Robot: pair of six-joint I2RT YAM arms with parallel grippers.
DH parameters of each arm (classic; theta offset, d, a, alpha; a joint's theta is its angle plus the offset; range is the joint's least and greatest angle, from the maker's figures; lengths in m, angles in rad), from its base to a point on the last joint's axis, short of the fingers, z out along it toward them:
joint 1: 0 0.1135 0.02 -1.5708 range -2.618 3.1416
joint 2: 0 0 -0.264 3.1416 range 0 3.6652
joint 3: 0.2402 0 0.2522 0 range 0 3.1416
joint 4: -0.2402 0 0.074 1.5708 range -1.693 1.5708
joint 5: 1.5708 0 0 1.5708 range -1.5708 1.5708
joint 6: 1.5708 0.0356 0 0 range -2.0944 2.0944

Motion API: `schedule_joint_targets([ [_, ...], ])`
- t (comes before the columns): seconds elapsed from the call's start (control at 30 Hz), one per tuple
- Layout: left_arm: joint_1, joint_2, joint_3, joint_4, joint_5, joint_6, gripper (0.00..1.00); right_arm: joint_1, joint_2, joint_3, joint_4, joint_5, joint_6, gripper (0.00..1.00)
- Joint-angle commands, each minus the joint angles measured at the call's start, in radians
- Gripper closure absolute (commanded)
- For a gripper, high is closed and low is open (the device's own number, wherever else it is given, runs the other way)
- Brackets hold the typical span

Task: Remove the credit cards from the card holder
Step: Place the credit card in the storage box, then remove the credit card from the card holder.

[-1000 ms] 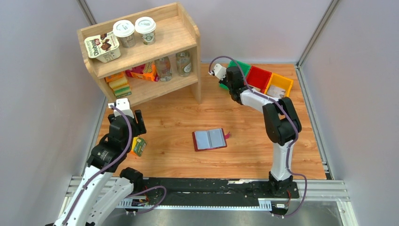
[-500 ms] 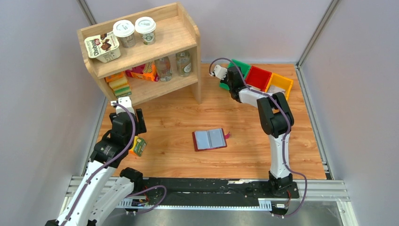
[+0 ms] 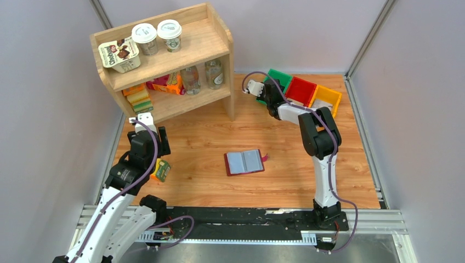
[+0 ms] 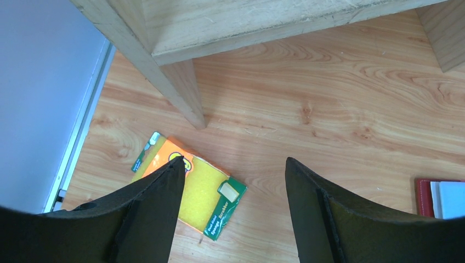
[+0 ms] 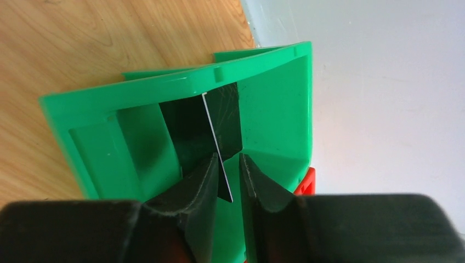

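Note:
The maroon card holder (image 3: 244, 162) lies open on the wooden table, its grey sleeves facing up; its corner (image 4: 441, 198) also shows at the right edge of the left wrist view. My right gripper (image 5: 227, 156) reaches into the green bin (image 5: 164, 82). A black credit card (image 5: 225, 126) stands edge-on between its jaws. The jaws stand slightly apart: the card leans on the left finger, with a gap on the other side. My left gripper (image 4: 234, 164) hangs wide open near the shelf's leg, holding nothing.
A packaged yellow sponge (image 4: 192, 189) lies under my left gripper. The wooden shelf (image 3: 164, 60) with cups and bottles fills the back left. A red bin (image 3: 301, 89) and a yellow bin (image 3: 326, 97) sit beside the green bin (image 3: 279, 76) at the back right.
My right gripper has gone from shut on the black card to slightly parted, and its arm has folded in closer to the green bin. The left arm barely moved.

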Motion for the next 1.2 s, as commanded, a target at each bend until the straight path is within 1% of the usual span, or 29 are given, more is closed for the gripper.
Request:
schedule_joint_targets([
  [0.0, 0.007, 0.0, 0.014, -0.006, -0.005, 0.02, 0.25, -0.003, -0.062, 0.021, -0.051, -0.038, 0.013, 0.71],
  [0.03, 0.007, -0.002, 0.016, -0.006, -0.001, 0.02, 0.25, -0.002, -0.073, 0.015, -0.062, -0.044, 0.023, 0.69],
  [0.23, 0.007, -0.01, 0.014, -0.006, 0.01, 0.019, 0.25, 0.011, -0.183, -0.049, -0.08, -0.062, 0.095, 0.66],
  [0.43, 0.007, -0.014, 0.013, -0.003, 0.036, 0.022, 0.25, 0.021, -0.344, -0.095, -0.155, -0.087, 0.265, 0.58],
  [0.47, 0.009, -0.014, 0.013, -0.003, 0.048, 0.02, 0.25, 0.022, -0.369, -0.107, -0.162, -0.084, 0.312, 0.55],
  [0.57, 0.007, -0.008, 0.01, 0.017, 0.094, 0.016, 0.25, 0.028, -0.455, -0.115, -0.221, -0.056, 0.54, 0.45],
  [0.63, 0.007, 0.006, 0.013, 0.025, 0.145, -0.001, 0.25, 0.027, -0.508, -0.109, -0.328, -0.038, 0.709, 0.37],
  [0.73, 0.007, 0.046, 0.036, 0.029, 0.252, -0.042, 0.25, 0.027, -0.577, -0.098, -0.5, -0.067, 0.958, 0.35],
  [0.77, 0.006, 0.052, 0.042, 0.031, 0.274, -0.053, 0.26, 0.025, -0.594, -0.101, -0.552, -0.106, 1.033, 0.35],
  [0.8, 0.004, 0.064, 0.05, 0.035, 0.325, -0.069, 0.26, 0.027, -0.613, -0.119, -0.586, -0.148, 1.099, 0.35],
  [0.9, -0.019, 0.098, 0.059, 0.057, 0.395, -0.107, 0.26, 0.039, -0.694, -0.23, -0.597, -0.26, 1.266, 0.35],
  [0.93, -0.044, 0.119, 0.066, 0.06, 0.404, -0.125, 0.26, 0.045, -0.731, -0.273, -0.593, -0.271, 1.312, 0.35],
  [1.03, -0.133, 0.191, 0.071, 0.071, 0.369, -0.184, 0.26, 0.086, -0.8, -0.382, -0.556, -0.331, 1.446, 0.34],
  [1.13, -0.268, 0.262, 0.071, 0.113, 0.323, -0.263, 0.26, 0.143, -0.84, -0.457, -0.537, -0.361, 1.533, 0.34],
  [1.17, -0.291, 0.297, 0.07, 0.121, 0.305, -0.294, 0.26, 0.169, -0.848, -0.477, -0.54, -0.352, 1.552, 0.35],
])
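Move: The right hand is at the green compartment, its middle about 1 cm ahead, 2 cm right and 5 cm below; the red one lies some 12 cm right and 1 cm back. The open card holder is about 37 cm back, 14 cm left and 8 cm below. From the left hand the holder lies level ahead, some 36 cm right and 20 cm below; the yellow snack box is 2 cm back, 3 cm left and 19 cm below. The right fingers, already parting, leave the card in the green compartment and open wide as the hand rises about 15 cm, drawing back, then sinks again towards the card holder, ending some 23 cm back and 5 cm left, rolled over 60 degrees with its left side lifting and tipping down. After a wait, the open left hand swings about 12 cm right towards the holder, sinking slightly and turning clockwise. ##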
